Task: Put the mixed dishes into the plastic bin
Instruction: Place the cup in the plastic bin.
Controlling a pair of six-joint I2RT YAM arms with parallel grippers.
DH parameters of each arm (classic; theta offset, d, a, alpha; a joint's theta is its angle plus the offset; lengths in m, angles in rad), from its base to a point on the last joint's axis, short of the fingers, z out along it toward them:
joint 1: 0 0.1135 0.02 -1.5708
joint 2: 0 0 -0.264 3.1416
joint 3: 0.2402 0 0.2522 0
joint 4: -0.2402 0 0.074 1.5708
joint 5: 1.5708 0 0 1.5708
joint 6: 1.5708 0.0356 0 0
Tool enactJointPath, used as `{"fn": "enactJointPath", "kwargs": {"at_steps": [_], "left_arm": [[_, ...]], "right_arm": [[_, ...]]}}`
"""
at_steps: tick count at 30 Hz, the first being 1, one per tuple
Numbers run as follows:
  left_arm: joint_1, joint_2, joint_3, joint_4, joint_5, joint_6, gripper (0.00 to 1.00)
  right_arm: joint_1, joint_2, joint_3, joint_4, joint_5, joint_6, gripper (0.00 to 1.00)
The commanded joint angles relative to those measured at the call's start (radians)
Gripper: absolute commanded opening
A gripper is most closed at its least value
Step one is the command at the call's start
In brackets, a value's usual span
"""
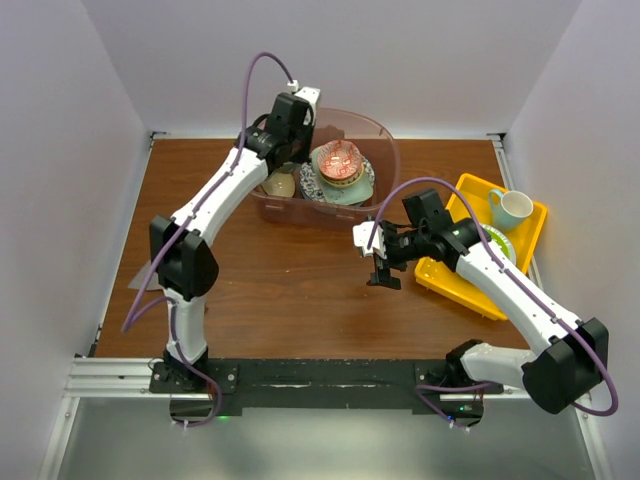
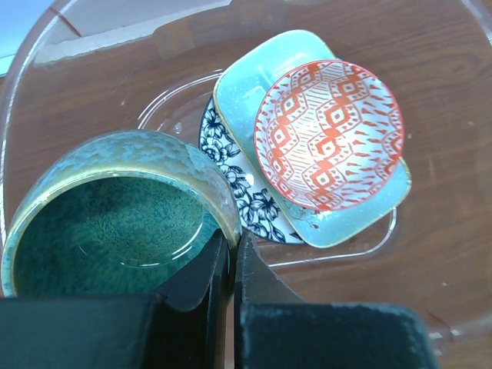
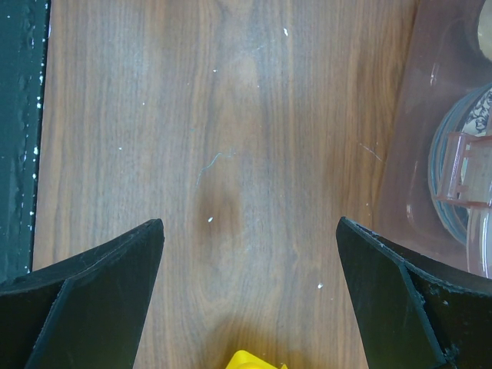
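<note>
The plastic bin (image 1: 375, 135) stands at the back middle of the table. In it a red-patterned small bowl (image 2: 329, 134) lies on the mint square dish (image 2: 254, 77), which lies on the blue-patterned plate (image 2: 242, 181). My left gripper (image 2: 232, 244) reaches down into the bin and is shut on the rim of a tan bowl with green glaze inside (image 2: 108, 223), at the bin's left side (image 1: 280, 184). My right gripper (image 1: 383, 268) is open and empty over bare table (image 3: 250, 223). The teal mug (image 1: 512, 207) stands on the tray. The white plate with red marks is out of view.
A yellow tray (image 1: 470, 190) lies at the right, holding the mug and a lime-green plate (image 1: 500, 243); its corner shows in the right wrist view (image 3: 254, 360). The bin's wall (image 3: 430, 154) is farther back than my right gripper. White walls enclose the table.
</note>
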State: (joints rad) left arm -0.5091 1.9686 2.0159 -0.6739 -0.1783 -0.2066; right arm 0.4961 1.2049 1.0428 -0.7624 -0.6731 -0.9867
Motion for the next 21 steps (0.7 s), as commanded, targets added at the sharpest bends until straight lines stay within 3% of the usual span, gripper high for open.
{"fn": "enactJointPath", "kwargs": {"at_steps": [1, 21], "left_arm": [[0.023, 0.021, 0.104, 0.131, -0.049, 0.073, 0.00], [0.050, 0.139, 0.084, 0.142, -0.024, 0.078, 0.00]], "right_arm": [[-0.005, -0.016, -0.001, 0.008, -0.028, -0.009, 0.98], [-0.004, -0.010, -0.003, 0.008, -0.026, -0.009, 0.98]]}}
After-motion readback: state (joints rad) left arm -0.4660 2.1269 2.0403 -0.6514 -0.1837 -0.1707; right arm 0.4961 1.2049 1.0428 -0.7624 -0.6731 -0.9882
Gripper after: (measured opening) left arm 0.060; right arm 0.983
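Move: The left hand, over the plastic bin, holds the green cup by its rim. The beige bowl in the bin's left part lies about 5 cm to its left, 2 cm back and some 20 cm below. The red-patterned bowl, topping a stack, is roughly 9 cm to the hand's right, 2 cm ahead and 15 cm below; the floral plate under that stack is about 8 cm right and 1 cm back. From the idle right hand, the beige bowl lies some 23 cm ahead and 22 cm left. Downward into the left part of the plastic bin, the left hand lowers the green cup about 7 cm while easing some 3 cm forward, quick at first and then slowing. The nearly shut fingers keep their pinch on the cup's rim, and the wrist tips only slightly as the cup sinks beside the stacked dishes. ##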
